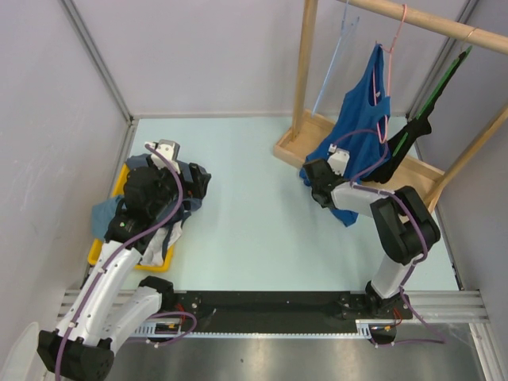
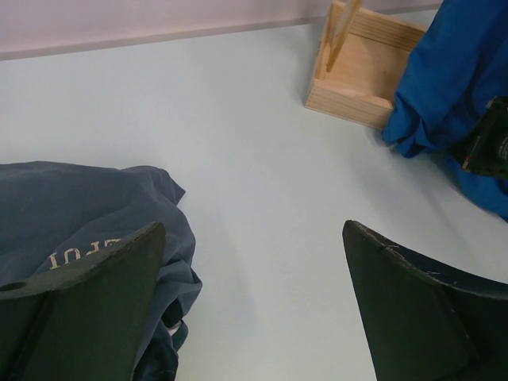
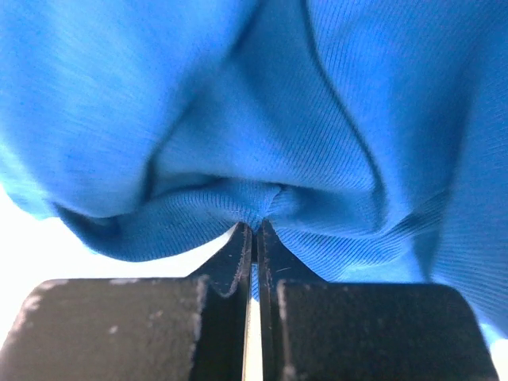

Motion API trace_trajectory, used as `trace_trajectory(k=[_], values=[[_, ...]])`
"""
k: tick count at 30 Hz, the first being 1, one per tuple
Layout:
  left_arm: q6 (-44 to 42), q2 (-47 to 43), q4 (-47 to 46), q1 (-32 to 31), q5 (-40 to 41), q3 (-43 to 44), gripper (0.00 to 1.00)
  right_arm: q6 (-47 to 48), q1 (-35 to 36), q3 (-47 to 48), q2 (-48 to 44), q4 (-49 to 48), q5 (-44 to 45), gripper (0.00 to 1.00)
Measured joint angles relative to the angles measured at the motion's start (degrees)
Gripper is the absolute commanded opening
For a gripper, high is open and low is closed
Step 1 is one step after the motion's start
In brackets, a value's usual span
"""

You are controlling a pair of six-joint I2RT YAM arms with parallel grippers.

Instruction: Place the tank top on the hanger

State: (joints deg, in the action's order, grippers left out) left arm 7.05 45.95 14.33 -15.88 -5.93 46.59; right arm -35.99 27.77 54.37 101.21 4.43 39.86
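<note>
The royal-blue tank top [image 1: 361,119] hangs down from the pink wire hanger [image 1: 390,59], which is hooked on the wooden rail. Its lower part drapes onto the rack's base. How the straps sit on the hanger is unclear. My right gripper [image 1: 312,176] is low at the garment's left bottom edge. In the right wrist view its jaws [image 3: 255,226] are shut on a pinched fold of the tank top [image 3: 238,103]. My left gripper [image 1: 163,151] is far to the left and stands wide open [image 2: 254,238] with nothing between its fingers. From there the tank top [image 2: 452,71] shows at the upper right.
A wooden rack with a top rail [image 1: 413,20] and a box base [image 1: 302,143] stands at the back right. It also carries a light blue hanger [image 1: 337,55] and a green hanger with black cloth [image 1: 421,119]. A yellow tray [image 1: 119,186] at the left holds a dark printed shirt [image 2: 71,206] and a teal garment [image 1: 103,214].
</note>
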Motion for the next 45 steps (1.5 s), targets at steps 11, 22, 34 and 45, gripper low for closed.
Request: trace_trajectory(k=[11, 22, 34, 45], values=[[0.02, -0.9, -0.02, 0.0, 0.28, -0.04, 1.0, 8.59, -4.17, 10.6, -5.14, 0.55, 0.02, 0.0], [0.0, -1.07, -0.02, 0.0, 0.81, -0.42, 1.0, 14.08, -11.76, 20.81, 0.04, -1.16, -0.5, 0.0], [0.0, -0.57, -0.02, 0.0, 0.81, -0.42, 0.99, 19.78, -12.33, 26.01, 5.97, -5.33, -0.22, 0.47], [0.0, 0.42, 0.07, 0.0, 1.31, -0.42, 0.99, 22.21, -11.06, 15.45, -0.04, -6.91, -10.78, 1.0]])
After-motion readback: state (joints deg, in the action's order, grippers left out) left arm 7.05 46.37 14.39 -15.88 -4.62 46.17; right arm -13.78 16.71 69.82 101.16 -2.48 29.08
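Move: The right hand is pinching the tank top's lower hem just above the table, in front of the wooden tray. The tray's middle lies about 7 cm ahead, 8 cm right and 2 cm below. The pink hanger is some 10 cm ahead, 9 cm right and 25 cm up; the black garment is about 8 cm ahead, 21 cm right and 14 cm up. From the left hand, the tray's middle is roughly 18 cm ahead, 48 cm right and 25 cm below. Up first, then forward and somewhat right, the right hand carries the pinched hem about 15 cm up and 13 cm ahead over the tray's near edge, its fingers tipping upward some 15 degrees. There the fingers open wide and let go of the cloth, and the hand draws off a few centimetres down, back and left, turning a little counter-clockwise. ##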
